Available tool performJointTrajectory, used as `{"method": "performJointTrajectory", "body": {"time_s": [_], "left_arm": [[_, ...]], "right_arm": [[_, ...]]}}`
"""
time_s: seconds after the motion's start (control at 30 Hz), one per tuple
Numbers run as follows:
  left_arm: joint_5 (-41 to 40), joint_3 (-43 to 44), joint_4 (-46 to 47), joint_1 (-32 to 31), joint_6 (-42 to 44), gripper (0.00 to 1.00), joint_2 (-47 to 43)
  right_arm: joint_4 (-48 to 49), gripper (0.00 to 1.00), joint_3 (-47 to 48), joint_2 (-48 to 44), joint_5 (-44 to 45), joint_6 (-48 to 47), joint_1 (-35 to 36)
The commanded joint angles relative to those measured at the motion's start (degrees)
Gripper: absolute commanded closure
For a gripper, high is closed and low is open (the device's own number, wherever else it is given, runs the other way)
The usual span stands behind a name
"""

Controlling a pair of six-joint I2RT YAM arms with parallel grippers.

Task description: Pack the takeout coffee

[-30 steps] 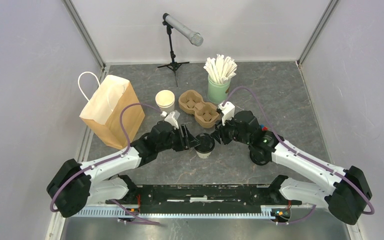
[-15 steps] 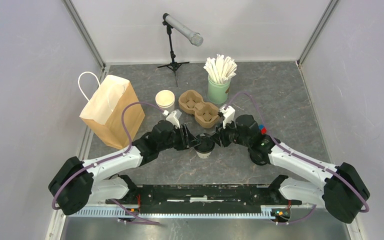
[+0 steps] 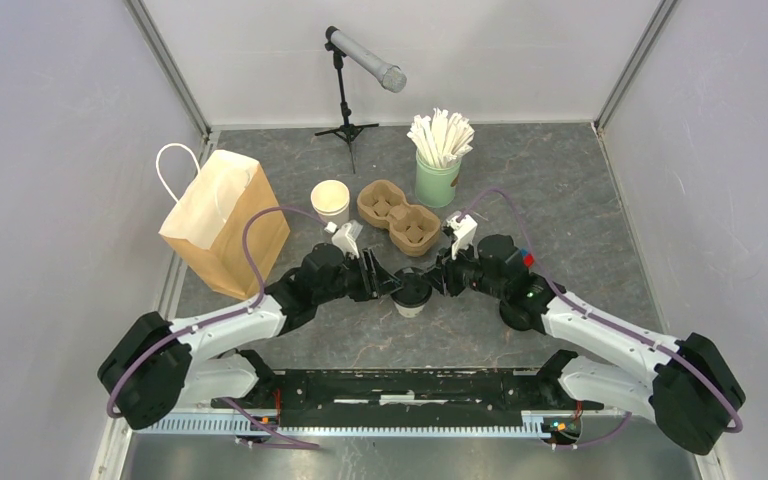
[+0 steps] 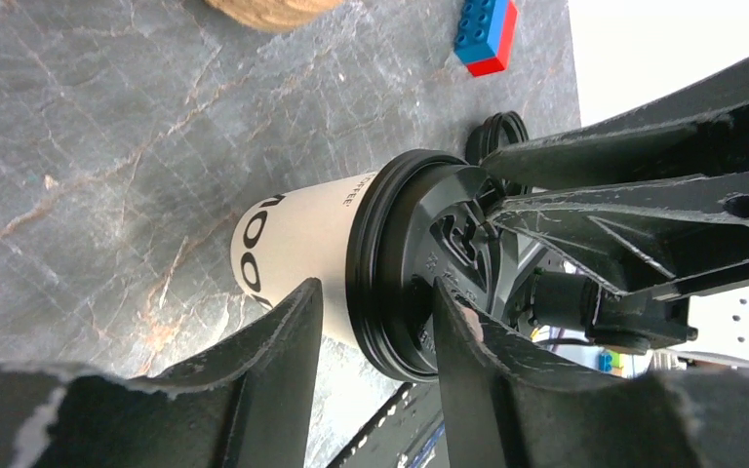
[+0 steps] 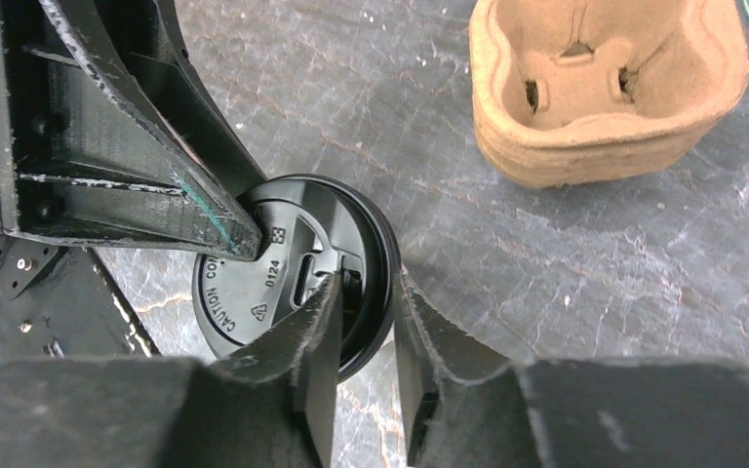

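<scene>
The takeout coffee [image 3: 410,291], a white cup with dark print and a black lid, stands on the table between both grippers. My left gripper [image 3: 390,284] is at its left side. In the left wrist view [image 4: 375,312] one finger lies on the lid top and the other beside the cup wall [image 4: 293,229] under the rim. My right gripper [image 3: 436,281] is at its right side. In the right wrist view [image 5: 369,292] its narrow jaws straddle the rim of the lid [image 5: 273,273], one finger on the lid top, one outside the rim.
A brown paper bag [image 3: 222,218] stands at the left. A stack of lidless cups [image 3: 330,200], a pulp cup carrier [image 3: 398,215] and a green cup of stirrers [image 3: 437,178] stand behind. A loose black lid [image 4: 499,136] and a toy brick [image 4: 486,34] lie to the right. A microphone stand [image 3: 348,128] stands at the back.
My right gripper has stayed at the lid's right rim. The left gripper and the cup have stayed where they were.
</scene>
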Motion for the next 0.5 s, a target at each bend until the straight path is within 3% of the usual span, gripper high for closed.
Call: {"method": "performJointTrajectory", "body": {"time_s": [0.0, 0.33, 0.47], "left_arm": [[1.59, 1.63, -7.44, -0.34, 0.50, 0.44, -2.47], [-1.55, 12.77, -17.57, -0.31, 6.17, 0.31, -5.95], [-4.30, 15.51, -23.69, -0.29, 8.96, 0.28, -8.58]], "right_arm": [[-14.48, 0.66, 3.80, -1.12, 2.16, -2.87, 0.23], [-21.96, 0.22, 11.46, -3.81, 0.60, -6.16, 0.32], [-22.22, 0.14, 12.31, -4.22, 0.59, -6.85, 0.74]]}}
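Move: The black lid, already on the coffee cup, lies about 3 cm to the right of the left hand, level with it fore and aft and about 1 cm lower. From the right hand it is some 4 cm left, 1 cm back and 2 cm down. The pulp cup carrier's middle is about 18 cm ahead of the right hand and 6 cm left, and the spare black lid about 21 cm right and 2 cm back, both low on the table. Both hands' fingertips, on opposite sides of the cup's lid, come free of it. The left hand eases back about 1 cm, then rises some 6 cm and drifts forward again as its fingers open wider. The right draws away to its right, up and back, some 2.5 cm in all, rolling slightly left side down while its fingers spread nearly fully open. ##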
